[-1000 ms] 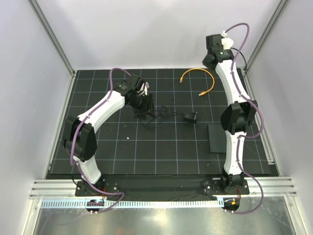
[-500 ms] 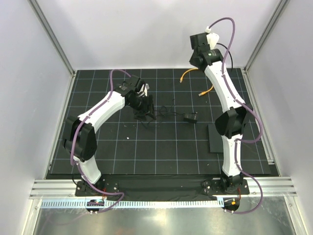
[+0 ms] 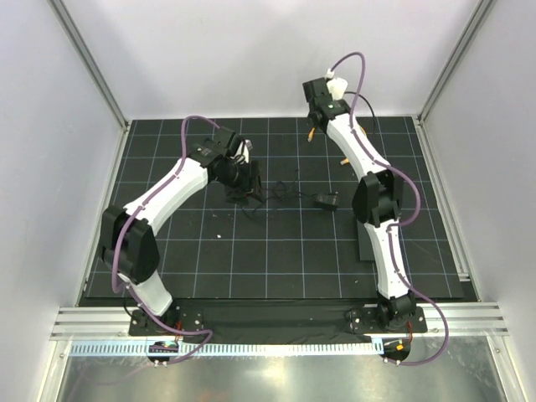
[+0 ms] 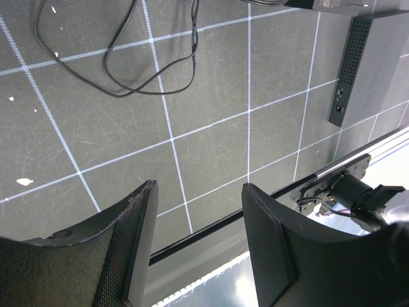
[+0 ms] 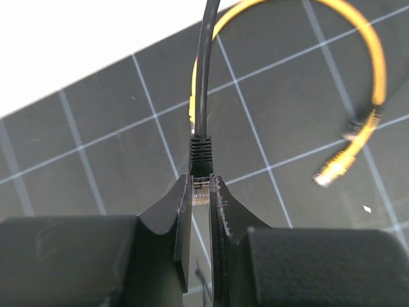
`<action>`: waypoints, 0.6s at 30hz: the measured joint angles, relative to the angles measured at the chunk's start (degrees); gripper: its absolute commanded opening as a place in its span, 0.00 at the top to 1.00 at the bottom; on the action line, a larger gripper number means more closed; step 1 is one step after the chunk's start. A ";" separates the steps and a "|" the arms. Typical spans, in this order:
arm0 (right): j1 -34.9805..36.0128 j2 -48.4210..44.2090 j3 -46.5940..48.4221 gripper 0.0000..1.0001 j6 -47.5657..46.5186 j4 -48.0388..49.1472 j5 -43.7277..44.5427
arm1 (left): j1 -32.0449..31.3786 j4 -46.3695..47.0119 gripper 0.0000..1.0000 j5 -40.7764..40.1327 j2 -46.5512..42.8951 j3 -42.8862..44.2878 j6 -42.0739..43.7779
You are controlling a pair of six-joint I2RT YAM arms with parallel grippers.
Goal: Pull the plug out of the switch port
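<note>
My right gripper [image 5: 199, 182] is shut on a clear-tipped plug [image 5: 202, 153] with a black boot. Its black cable [image 5: 204, 64] rises straight away from the jaws. In the top view that gripper [image 3: 316, 113] is raised over the mat's back edge, far from the switch. The switch, a flat black box [image 3: 363, 243], lies at the right of the mat, partly behind the right arm. In the left wrist view the box [image 4: 377, 57] shows its vented side edge; I cannot make out a port there. My left gripper [image 4: 199, 188] [image 3: 251, 180] hangs open and empty over the mat.
A yellow patch cable [image 5: 370, 57] [image 3: 344, 159] lies curled at the back of the mat. A thin black wire [image 4: 128, 64] loops across the middle toward a small adapter block [image 3: 327, 201]. The metal rail [image 3: 276, 322] and the arm bases run along the near edge.
The right arm has swung left along the back of the mat, still shut on the plug. The left arm's upper part has shifted slightly; its gripper stays open in place.
</note>
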 measured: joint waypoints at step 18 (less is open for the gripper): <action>-0.04 7.61 3.34 0.42 -1.73 4.44 -7.28 | 0.00 -1.29 0.43 -1.46 -1.60 -0.61 0.50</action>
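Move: The right hand holds the black plug by its connector. The bare table spot it is being taken to lies about 5 cm ahead, 3 cm left and 12 cm below. The yellow cable's near-left end is some 4 cm ahead and 3 cm right, its other end about 14 cm right and 4 cm back. From the idle left hand that spot is roughly 23 cm ahead, 12 cm right and 11 cm below. Right hand sinks about 7 cm, easing left, opens and lets go of the black plug, then rises 2 cm. ##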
